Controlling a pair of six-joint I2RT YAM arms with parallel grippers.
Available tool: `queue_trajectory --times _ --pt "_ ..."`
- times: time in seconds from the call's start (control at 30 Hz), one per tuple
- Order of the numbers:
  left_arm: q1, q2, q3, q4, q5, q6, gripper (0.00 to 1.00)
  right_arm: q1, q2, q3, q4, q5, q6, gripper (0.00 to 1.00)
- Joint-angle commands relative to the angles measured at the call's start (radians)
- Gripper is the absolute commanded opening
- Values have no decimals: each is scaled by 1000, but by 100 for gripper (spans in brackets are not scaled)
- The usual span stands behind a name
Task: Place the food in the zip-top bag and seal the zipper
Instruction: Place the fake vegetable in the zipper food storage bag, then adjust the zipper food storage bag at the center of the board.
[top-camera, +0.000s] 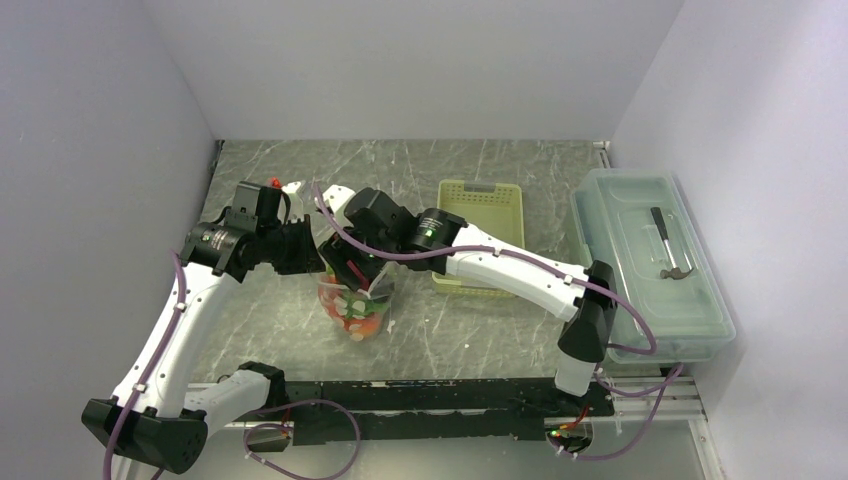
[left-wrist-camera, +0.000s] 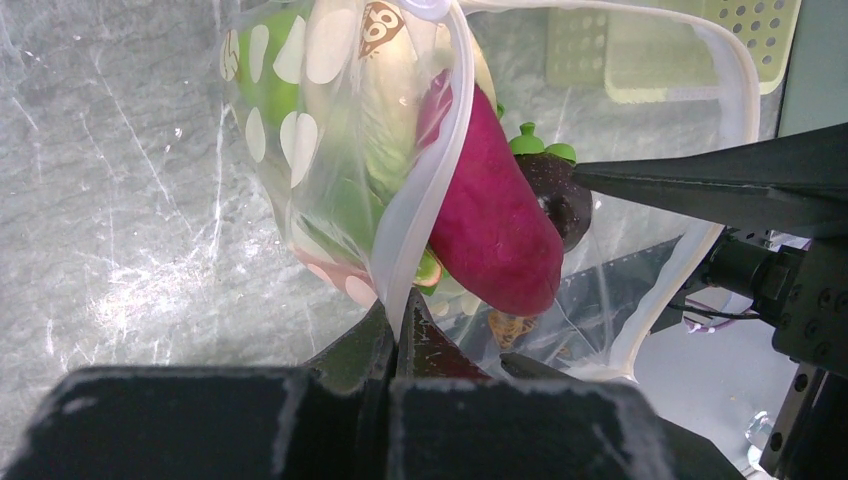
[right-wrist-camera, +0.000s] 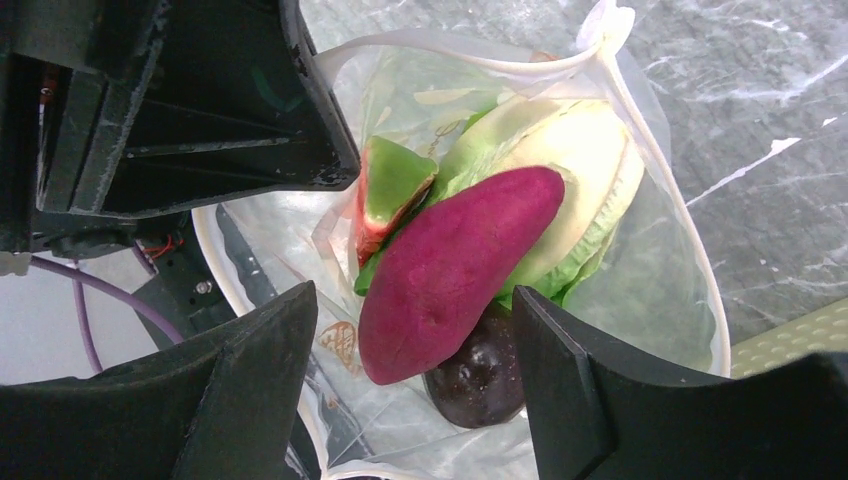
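The zip-top bag (top-camera: 355, 305) stands open on the table, mouth up, with food inside. My left gripper (left-wrist-camera: 403, 308) is shut on the bag's whitish zipper (left-wrist-camera: 432, 170) strip at the near rim. Inside lie a purple sweet potato (right-wrist-camera: 455, 265), a dark round fruit (right-wrist-camera: 482, 382), pale green lettuce (right-wrist-camera: 575, 175) and a green-and-red piece (right-wrist-camera: 390, 185). My right gripper (right-wrist-camera: 410, 310) hangs open just over the mouth, its fingers on either side of the sweet potato with gaps on both sides. In the top view both grippers meet above the bag, the left gripper (top-camera: 303, 250) beside the right gripper (top-camera: 350, 268).
A yellow-green perforated basket (top-camera: 480, 235) sits just right of the bag, behind my right forearm. A clear lidded plastic box (top-camera: 650, 260) with a small tool on its lid stands along the right wall. White walls close in the table on three sides.
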Motion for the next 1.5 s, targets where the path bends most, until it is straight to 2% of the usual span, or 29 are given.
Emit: queue_trajectory --times 0.0,0.33,0.7,1.07,1.23,1.47 --pt "0 -11 16 33 15 9 0 5 -55 38 16 76 6 75" --pt "0 -18 21 26 2 -8 0 4 -166 36 -17 130 46 73" --pt "0 -16 12 21 10 -12 0 6 -306 -108 -65 282 36 75" --pt "0 -20 -2 13 5 -8 0 6 -385 -254 -73 213 45 74" --pt "0 -10 -5 4 -7 14 0 5 -366 -225 -67 239 23 72" --pt "0 9 3 5 -25 45 0 -13 -250 -67 -104 237 -139 71"
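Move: The bag's right rim is about 7 cm to the right hand's right and 1 cm back, at nearly its height; the hand is still over the bag's open mouth. The purple sweet potato, already let go, lies about 4 cm below and 1 cm ahead of that hand, level sideways; the empty basket is some 28 cm to its right, 7 cm ahead and 13 cm lower. For the left hand, that rim is about 14 cm right, 2 cm back, at its height. Up and to the right, the open right hand arcs out of the bag's mouth, away from the sweet potato. It rises about 8 cm, goes some 10 cm right over the bag's right rim while sinking again, then eases slightly back left and up. The wrist turns about 10 degrees clockwise; the left hand holds still, keeping its pinch on the left rim. ##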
